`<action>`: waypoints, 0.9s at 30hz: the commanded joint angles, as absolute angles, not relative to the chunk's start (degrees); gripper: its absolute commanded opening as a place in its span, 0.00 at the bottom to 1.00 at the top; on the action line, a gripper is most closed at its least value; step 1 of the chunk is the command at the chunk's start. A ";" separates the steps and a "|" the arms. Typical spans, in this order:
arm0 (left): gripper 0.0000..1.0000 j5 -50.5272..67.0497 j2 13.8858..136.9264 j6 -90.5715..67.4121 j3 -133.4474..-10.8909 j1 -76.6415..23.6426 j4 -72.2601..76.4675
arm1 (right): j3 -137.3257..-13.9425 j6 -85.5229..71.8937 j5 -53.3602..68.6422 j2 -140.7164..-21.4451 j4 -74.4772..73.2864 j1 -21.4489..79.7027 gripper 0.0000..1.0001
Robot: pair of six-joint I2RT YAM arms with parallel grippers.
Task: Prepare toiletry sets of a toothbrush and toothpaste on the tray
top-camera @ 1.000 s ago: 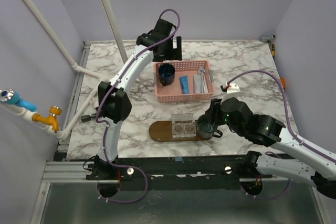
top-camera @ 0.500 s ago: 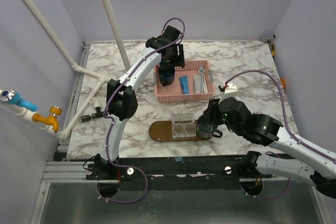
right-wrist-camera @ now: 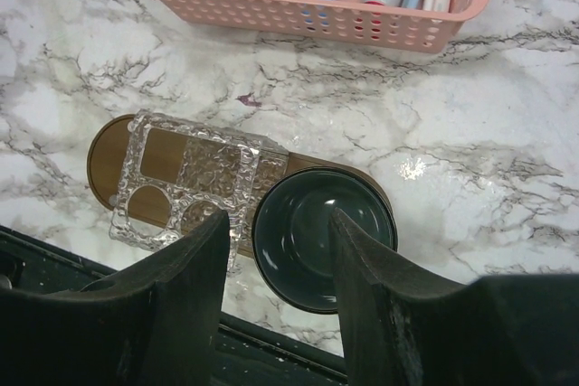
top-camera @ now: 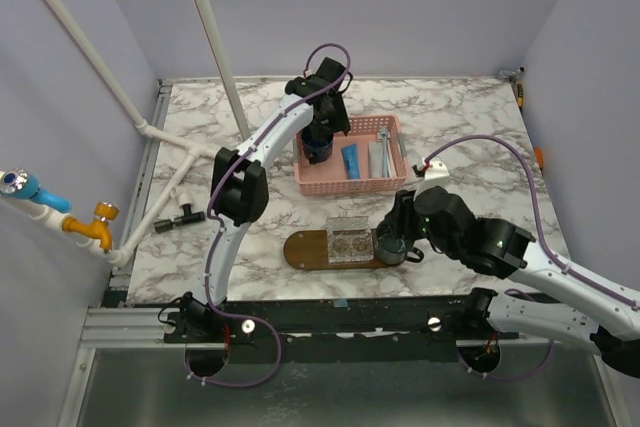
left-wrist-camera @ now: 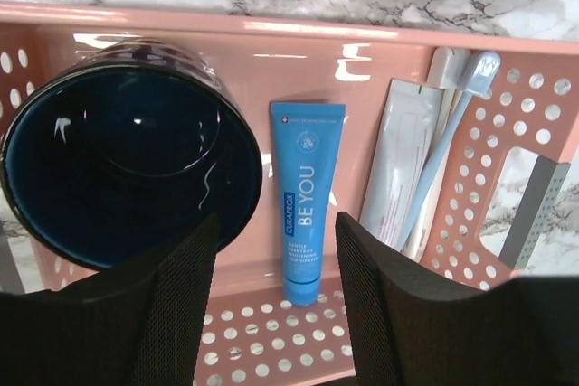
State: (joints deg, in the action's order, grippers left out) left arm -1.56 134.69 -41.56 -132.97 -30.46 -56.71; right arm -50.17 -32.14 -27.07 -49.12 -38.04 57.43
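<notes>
A blue toothpaste tube (left-wrist-camera: pixel 306 196) lies in the pink basket (left-wrist-camera: pixel 271 42), with a dark blue cup (left-wrist-camera: pixel 118 160) on its left. To its right are a white packet (left-wrist-camera: pixel 398 169) and a pale blue toothbrush (left-wrist-camera: pixel 443 160). My left gripper (left-wrist-camera: pixel 276 223) hangs open over the basket, the tube's cap end between its fingers and the left finger at the cup's rim. The brown tray (top-camera: pixel 305 250) carries a clear plastic holder (right-wrist-camera: pixel 181 178) and a dark cup (right-wrist-camera: pixel 326 241). My right gripper (right-wrist-camera: pixel 279 216) is open above that cup, straddling its left wall.
The basket (top-camera: pixel 350 185) sits behind the tray on the marble table. White pipes (top-camera: pixel 205 27) and a tap (top-camera: pixel 95 222) stand at the left. A small black fitting (top-camera: pixel 185 217) lies left of the tray. The table's front edge runs just below the tray.
My left arm came down toward the cup and toothpaste, and its jaws narrowed. The right arm stayed over the tray's cup.
</notes>
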 commanded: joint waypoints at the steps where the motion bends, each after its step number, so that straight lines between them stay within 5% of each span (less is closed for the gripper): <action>1: 0.54 -3.25 136.90 -44.78 -136.31 -30.72 -56.72 | -48.99 -32.95 -25.70 -49.39 -36.21 57.79 0.51; 18: 0.27 -2.24 139.69 -42.86 -136.62 -30.02 -56.40 | -48.16 -32.77 -24.64 -51.17 -34.28 57.75 0.51; 27: 0.00 -3.59 137.84 -38.41 -134.48 -29.71 -55.91 | -49.06 -32.95 -23.87 -51.94 -34.36 57.80 0.51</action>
State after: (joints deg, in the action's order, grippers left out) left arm -2.33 138.89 -41.08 -135.50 -29.67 -55.40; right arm -48.71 -32.56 -24.77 -51.44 -35.53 57.43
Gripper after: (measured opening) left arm 0.057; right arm 0.511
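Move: The left hand hangs over the right rim of the dark blue cup in the pink basket; the cup's middle is about 4 cm to its left, 1 cm ahead and 6 cm below. The blue toothpaste tube lies roughly 4 cm right and 1 cm back, and the white tube some 10 cm right and 1 cm back, both about 11 cm down. From the right hand, the dark blue cup is roughly 28 cm ahead, 19 cm left and 15 cm lower. The left hand sinks about 2 cm and eases some 1.5 cm forward, one finger inside the dark blue cup and the other outside its right wall, while the half-open fingers close almost fully and pinch the rim between them, the grip effort rising at the end. Meanwhile the right hand, empty and half open, drifts just over 1 cm down and about as far left above the green cup on the tray, its opening unchanged. ##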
